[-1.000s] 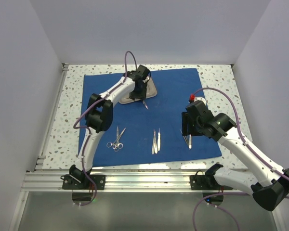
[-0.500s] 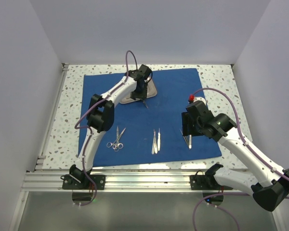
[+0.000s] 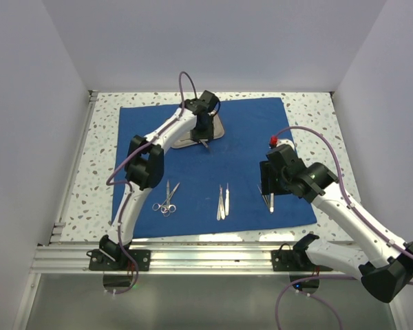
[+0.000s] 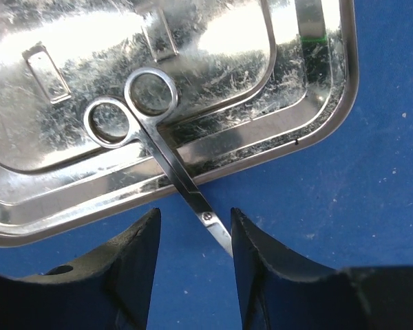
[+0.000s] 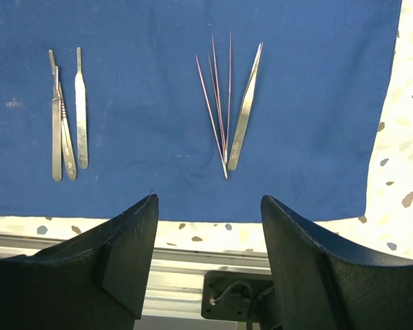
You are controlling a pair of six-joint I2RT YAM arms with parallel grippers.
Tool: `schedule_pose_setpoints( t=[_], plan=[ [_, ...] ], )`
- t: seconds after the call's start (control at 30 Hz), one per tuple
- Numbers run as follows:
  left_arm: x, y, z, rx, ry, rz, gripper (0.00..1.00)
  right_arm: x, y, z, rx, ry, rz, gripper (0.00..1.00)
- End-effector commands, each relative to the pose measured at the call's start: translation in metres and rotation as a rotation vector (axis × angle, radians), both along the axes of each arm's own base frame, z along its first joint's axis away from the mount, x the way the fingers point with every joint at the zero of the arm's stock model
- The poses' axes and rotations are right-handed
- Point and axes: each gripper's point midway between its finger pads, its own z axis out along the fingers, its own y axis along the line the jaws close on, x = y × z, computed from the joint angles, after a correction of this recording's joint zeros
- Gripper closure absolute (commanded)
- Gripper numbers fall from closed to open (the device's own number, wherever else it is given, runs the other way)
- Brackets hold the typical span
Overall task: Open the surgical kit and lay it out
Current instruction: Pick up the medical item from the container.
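Observation:
The royal-blue cloth [image 3: 248, 137] lies spread flat on the table. The steel tray [image 3: 182, 142] sits on its far part. One pair of ring-handled scissors [image 4: 158, 137] lies with its rings in the tray [image 4: 310, 103] and its blades over the rim onto the cloth. My left gripper [image 4: 195, 227] is open, its fingers either side of the blade tip, which is close against the right finger. My right gripper [image 5: 208, 206] is open and empty, above the cloth's near edge. Just beyond it lie the tweezers [image 5: 242, 117].
Two more pairs of scissors [image 3: 167, 199], a few flat silver handles [image 3: 222, 201] and the tweezers [image 3: 268, 199] lie in a row along the cloth's near part. An aluminium rail [image 3: 206, 251] runs along the table's near edge. White walls close in both sides and the back.
The left wrist has shifted slightly to the right over the tray's rim and its jaws have narrowed a little around the scissors' blade. The right arm has not moved.

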Motion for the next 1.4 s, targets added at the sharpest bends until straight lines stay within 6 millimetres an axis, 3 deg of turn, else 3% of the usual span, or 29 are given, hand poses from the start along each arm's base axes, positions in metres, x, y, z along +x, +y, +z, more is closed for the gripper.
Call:
schedule_pose_setpoints(
  t=[0.0, 0.23, 0.77, 0.87, 1.0, 1.2, 1.23, 1.3, 1.33, 1.37],
  plan=[
    [-0.01, -0.014, 0.023, -0.032, -0.019, 0.016, 0.52, 0.003, -0.002, 0.007, 0.01, -0.044, 0.003, 0.35],
    [-0.019, -0.02, 0.012, -0.005, 0.006, 0.017, 0.52, -0.001, -0.007, 0.006, 0.005, -0.044, 0.005, 0.35],
    [-0.03, -0.008, -0.019, 0.082, 0.046, 0.043, 0.55, -0.003, -0.006, 0.005, 0.01, -0.035, 0.034, 0.35],
    [-0.024, -0.012, -0.021, 0.07, 0.026, 0.03, 0.64, -0.003, -0.005, 0.005, 0.011, -0.031, 0.036, 0.35],
    [-0.022, -0.015, -0.021, 0.059, 0.023, 0.015, 0.97, -0.002, -0.004, 0.004, 0.009, -0.027, 0.039, 0.35],
    [-0.031, -0.011, -0.003, 0.05, 0.024, -0.008, 1.0, 0.0, -0.001, 0.01, 0.024, -0.037, 0.045, 0.35],
    [-0.033, -0.011, 0.013, 0.039, 0.003, -0.03, 1.0, 0.001, 0.001, 0.012, 0.031, -0.04, 0.049, 0.35],
    [-0.039, -0.009, 0.025, 0.024, -0.001, -0.055, 1.0, 0.004, 0.004, 0.021, 0.043, -0.058, 0.06, 0.35],
    [-0.041, -0.01, 0.047, 0.006, -0.036, -0.086, 1.0, 0.006, 0.006, 0.025, 0.051, -0.063, 0.063, 0.35],
    [-0.049, -0.01, 0.05, -0.009, -0.025, -0.117, 1.0, 0.009, 0.009, 0.033, 0.064, -0.08, 0.072, 0.35]
  ],
)
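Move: Almost straight beneath the left hand, some 2 cm down and 1 cm left, lies the middle of the scissors, rings in the tray, blades slanting back and right over its near rim. The tray's centre is about 5 cm ahead and 2 cm left. The laid-out scissors are roughly 22 cm back and 12 cm left, the scalpels 23 cm back and 6 cm right. From the right hand the tray scissors lie about 26 cm ahead, 22 cm left and 14 cm below. Drawing back and to the right about 2.5 cm each way, the half-open left hand slides over to the blade side of the scissors, then sinks some 2 cm while easing a little left and back. The fingers shut and pinch the blades just beyond the joint, then draw back another centimetre or so, just starting to rise with the grip kept. ##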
